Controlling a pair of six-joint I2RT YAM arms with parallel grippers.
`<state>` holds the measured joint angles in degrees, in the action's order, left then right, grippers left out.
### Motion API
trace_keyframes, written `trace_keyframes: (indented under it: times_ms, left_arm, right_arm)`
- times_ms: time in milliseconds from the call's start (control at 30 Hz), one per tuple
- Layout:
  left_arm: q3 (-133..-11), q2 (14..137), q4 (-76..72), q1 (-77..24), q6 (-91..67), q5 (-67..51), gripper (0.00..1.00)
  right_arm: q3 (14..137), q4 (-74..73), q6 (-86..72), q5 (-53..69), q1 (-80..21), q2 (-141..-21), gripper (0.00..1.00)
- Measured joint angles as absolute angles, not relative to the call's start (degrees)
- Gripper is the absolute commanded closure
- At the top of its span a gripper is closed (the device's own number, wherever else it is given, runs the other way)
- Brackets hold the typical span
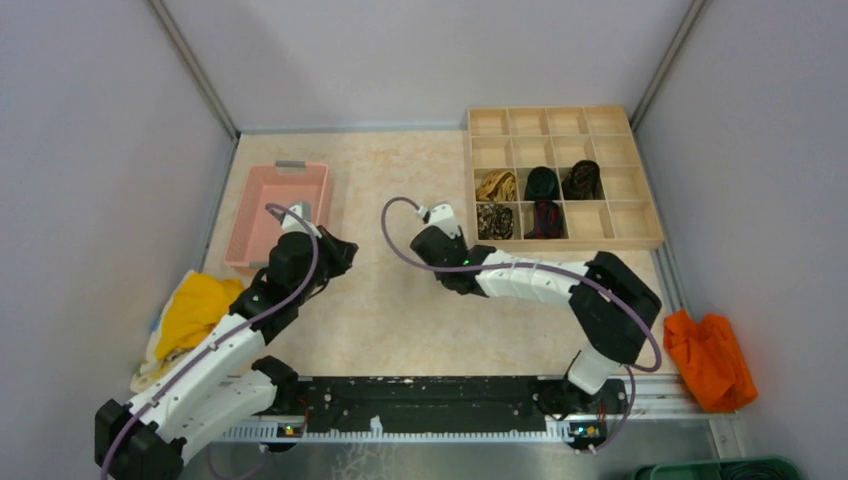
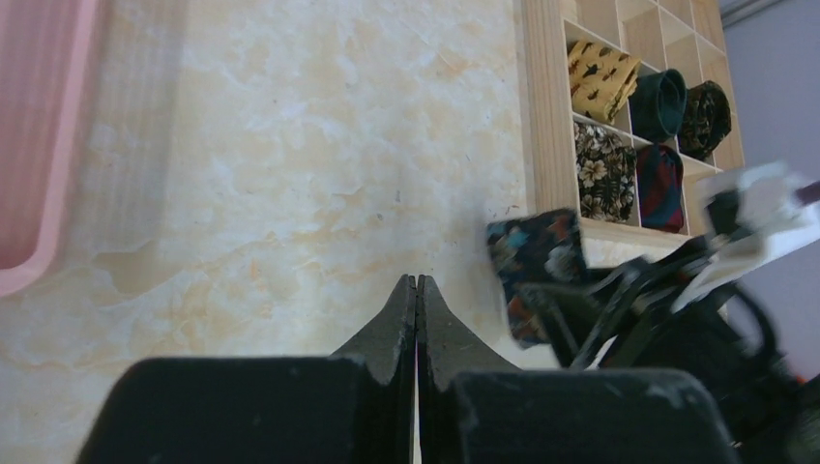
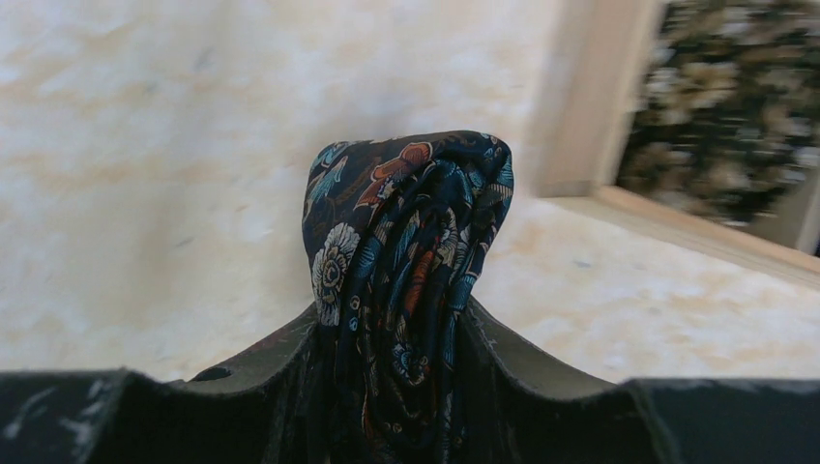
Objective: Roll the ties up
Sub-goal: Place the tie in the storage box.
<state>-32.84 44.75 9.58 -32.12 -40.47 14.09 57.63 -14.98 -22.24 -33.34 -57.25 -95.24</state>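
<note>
A rolled dark floral tie [image 3: 411, 232] is pinched upright between my right gripper's [image 3: 395, 324] fingers, just above the marble tabletop. It hangs close to the near left corner of the wooden compartment box [image 1: 565, 240]. The left wrist view shows the same roll [image 2: 535, 253] in front of the box [image 2: 543, 116]. Several rolled ties sit in the box's cells, among them a gold one [image 1: 496, 186], a black-green one [image 1: 542, 183] and a red-black one [image 1: 545, 218]. My left gripper [image 2: 418, 282] is shut and empty, hovering over bare table left of the right gripper [image 1: 440, 232].
A pink basket [image 1: 262, 240] stands at the back left, just beyond the left arm. A yellow cloth [image 1: 195, 310] lies by the left wall and an orange cloth [image 1: 710, 355] at the near right. Grey walls enclose the table.
</note>
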Motion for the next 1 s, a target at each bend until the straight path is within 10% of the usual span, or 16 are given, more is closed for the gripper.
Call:
trace_keyframes:
  times_ms: [667, 1000]
  left_arm:
    - [-33.26, 65.01, -8.12, -32.12, -39.29, 2.55, 1.0]
    - [-33.26, 65.12, -10.61, -32.12, -39.07, -1.69, 1.0]
  right_arm:
    - [84.62, -19.99, -18.15, -28.77, -25.04, -100.03, 1.0]
    - [72.71, -26.37, -20.84, -29.63, -8.78, -91.33, 1.0]
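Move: The right hand holds the rolled dark floral tie; the empty front compartment it is taken to, third from the left, lies some 9 cm ahead, about 29 cm to the right and 6 cm below. The red-and-blue tie sits in the cell some 9 cm to the left of that compartment, level with it; the brown roll stands about 8 cm beyond the compartment. From the left hand the compartment is roughly 50 cm right, 10 cm ahead and 17 cm down. Keeping the rolled tie pinched, the right hand swings out forward and right while rising about 13 cm, then sweeps on right over the storage box, drawing back and sinking a little towards the empty front compartment beside the red-and-blue tie, and turns some 45 degrees clockwise overall to carry the tie nearly 30 cm right. The left hand, empty and shut, drifts right over bare table with a small forward and downward shift, touching nothing. ##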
